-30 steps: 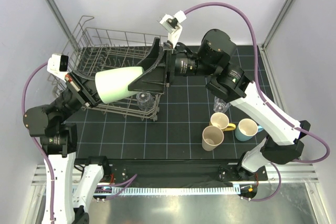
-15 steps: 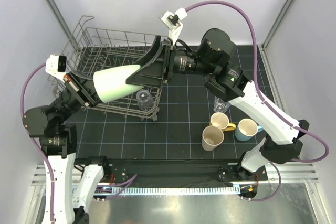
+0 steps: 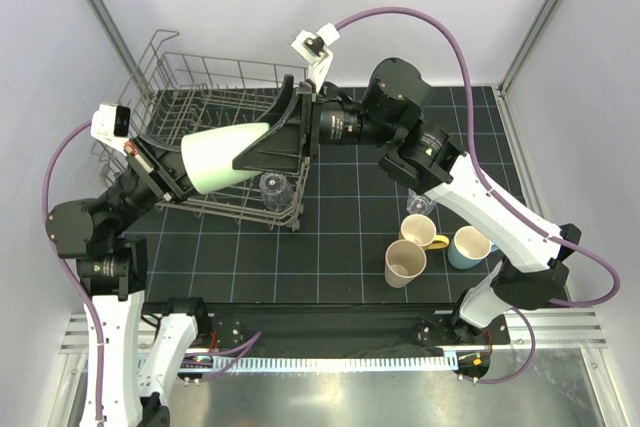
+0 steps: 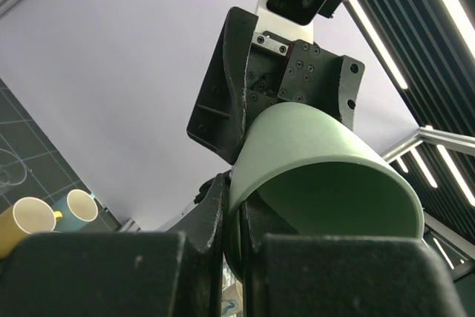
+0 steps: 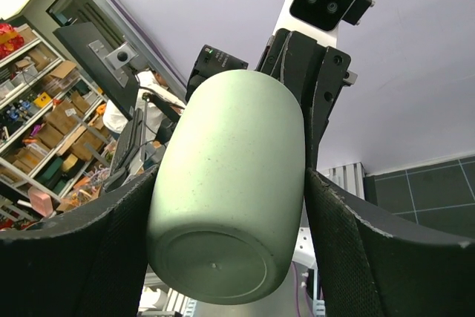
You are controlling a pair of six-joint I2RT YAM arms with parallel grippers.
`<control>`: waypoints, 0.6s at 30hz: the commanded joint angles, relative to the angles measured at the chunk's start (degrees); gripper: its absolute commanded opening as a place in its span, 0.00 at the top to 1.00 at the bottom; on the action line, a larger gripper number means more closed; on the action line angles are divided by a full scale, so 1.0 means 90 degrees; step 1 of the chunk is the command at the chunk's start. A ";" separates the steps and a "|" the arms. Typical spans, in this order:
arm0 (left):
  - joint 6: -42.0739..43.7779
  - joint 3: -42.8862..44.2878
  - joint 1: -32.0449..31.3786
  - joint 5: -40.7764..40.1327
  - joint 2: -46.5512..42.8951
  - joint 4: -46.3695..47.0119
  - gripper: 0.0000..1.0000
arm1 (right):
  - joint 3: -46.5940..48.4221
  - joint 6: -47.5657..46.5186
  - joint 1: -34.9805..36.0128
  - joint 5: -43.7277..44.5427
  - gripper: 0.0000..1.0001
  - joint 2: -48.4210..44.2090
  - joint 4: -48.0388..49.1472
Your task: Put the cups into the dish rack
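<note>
The mint-green cup (image 3: 225, 155) is held on its side above the dish rack (image 3: 170, 57), base pointing right. My left gripper (image 3: 185, 171) is shut on its rim; in the left wrist view the fingers (image 4: 215, 220) pinch the cup wall (image 4: 319, 168). My right gripper (image 3: 255, 142) is open and straddles the cup's base end; in the right wrist view the cup (image 5: 230, 183) fills the gap between the pads (image 5: 338, 228). One clear tumbler (image 3: 272, 187) sits in the rack's near corner. Another tumbler (image 3: 420, 202), the cream mug (image 3: 418, 231), the tan cup (image 3: 405, 263) and the light-blue mug (image 3: 470, 246) stand on the mat at the right.
The rack sits at the back left on a black gridded mat (image 3: 340, 217), with upright tines and a raised rim. Both arms meet above its right half. Frame posts (image 3: 110, 27) and white walls close in the left, back and right sides.
My right arm has moved left, sliding its open fingers further along the mint-green cup. The left gripper and the cup have stayed almost still.
</note>
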 commanded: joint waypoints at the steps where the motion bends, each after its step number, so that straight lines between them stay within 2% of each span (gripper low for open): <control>1: 0.0140 0.0008 -0.0013 0.0005 0.0048 0.0035 1.00 | 0.0075 0.0108 0.0057 -0.0117 0.28 0.0003 0.0402; 4: 0.0159 0.0008 -0.0003 -0.0005 0.0048 -0.0023 1.00 | 0.0143 0.0147 0.0066 -0.0087 0.50 0.0081 0.0383; 5: 0.0169 -0.0001 -0.0013 -0.0015 0.0039 -0.0052 1.00 | 0.0163 0.0157 0.0066 -0.0068 0.70 0.0090 0.0402; 6: 0.0246 -0.0002 -0.0003 -0.0024 0.0029 -0.0111 1.00 | 0.0182 0.0147 0.0057 -0.0039 0.81 0.0091 0.0393; 7: 0.0325 -0.0002 -0.0003 -0.0025 0.0009 -0.0334 0.94 | 0.0202 0.0118 0.0057 0.0058 0.91 0.0081 0.0344; 8: 0.0412 -0.0002 -0.0013 -0.0044 -0.0020 -0.0539 0.86 | 0.0221 0.0060 0.0066 0.0108 0.96 0.0071 0.0276; 9: 0.0636 -0.0002 -0.0003 -0.0044 -0.0068 -0.0744 0.75 | 0.0299 0.0001 0.0057 0.0166 0.96 0.0071 0.0140; 10: 0.0696 -0.0040 -0.0003 -0.0044 -0.0108 -0.0997 0.57 | 0.0329 -0.0134 0.0057 0.0302 0.96 0.0071 0.0052; 11: 0.0754 -0.0147 -0.0013 -0.0083 -0.0166 -0.1106 0.50 | 0.0367 -0.0213 0.0047 0.0419 0.96 0.0061 -0.0075; 12: 0.0861 -0.0187 -0.0003 -0.0102 -0.0263 -0.1194 0.35 | 0.0407 -0.0272 0.0057 0.0498 0.96 0.0052 -0.0250; 15: 0.1475 -0.0158 -0.0003 -0.0180 -0.0439 -0.2042 0.18 | 0.0320 -0.0477 0.0027 0.0791 0.96 -0.0065 -0.0418; 18: 0.2178 0.0202 -0.0013 -0.0492 -0.0528 -0.3301 0.13 | 0.0377 -0.0712 -0.0051 0.1191 0.96 -0.0163 -0.0787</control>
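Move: The green cup lies on its side in the air between the hands, mouth towards the left hand. Its middle is about 4 cm to the right of the left hand, 2 cm ahead and 3 cm above, and about 4 cm to the left of the right hand and 2 cm back, level. From the right hand, the glass in the rack stands some 9 cm ahead and 30 cm below, and the dish rack's middle about 22 cm ahead, 12 cm left and 32 cm below. The green cup changes hands: the right fingers, already around its base end, keep hold of it and carry it about 2 cm forward and a little down, yawing slightly clockwise. After a brief pause the left fingers, shut on the rim at first, open nearly fully, letting go, and that hand sinks about 5 cm and a little forward, its fingertips tipping down some 10 degrees. ##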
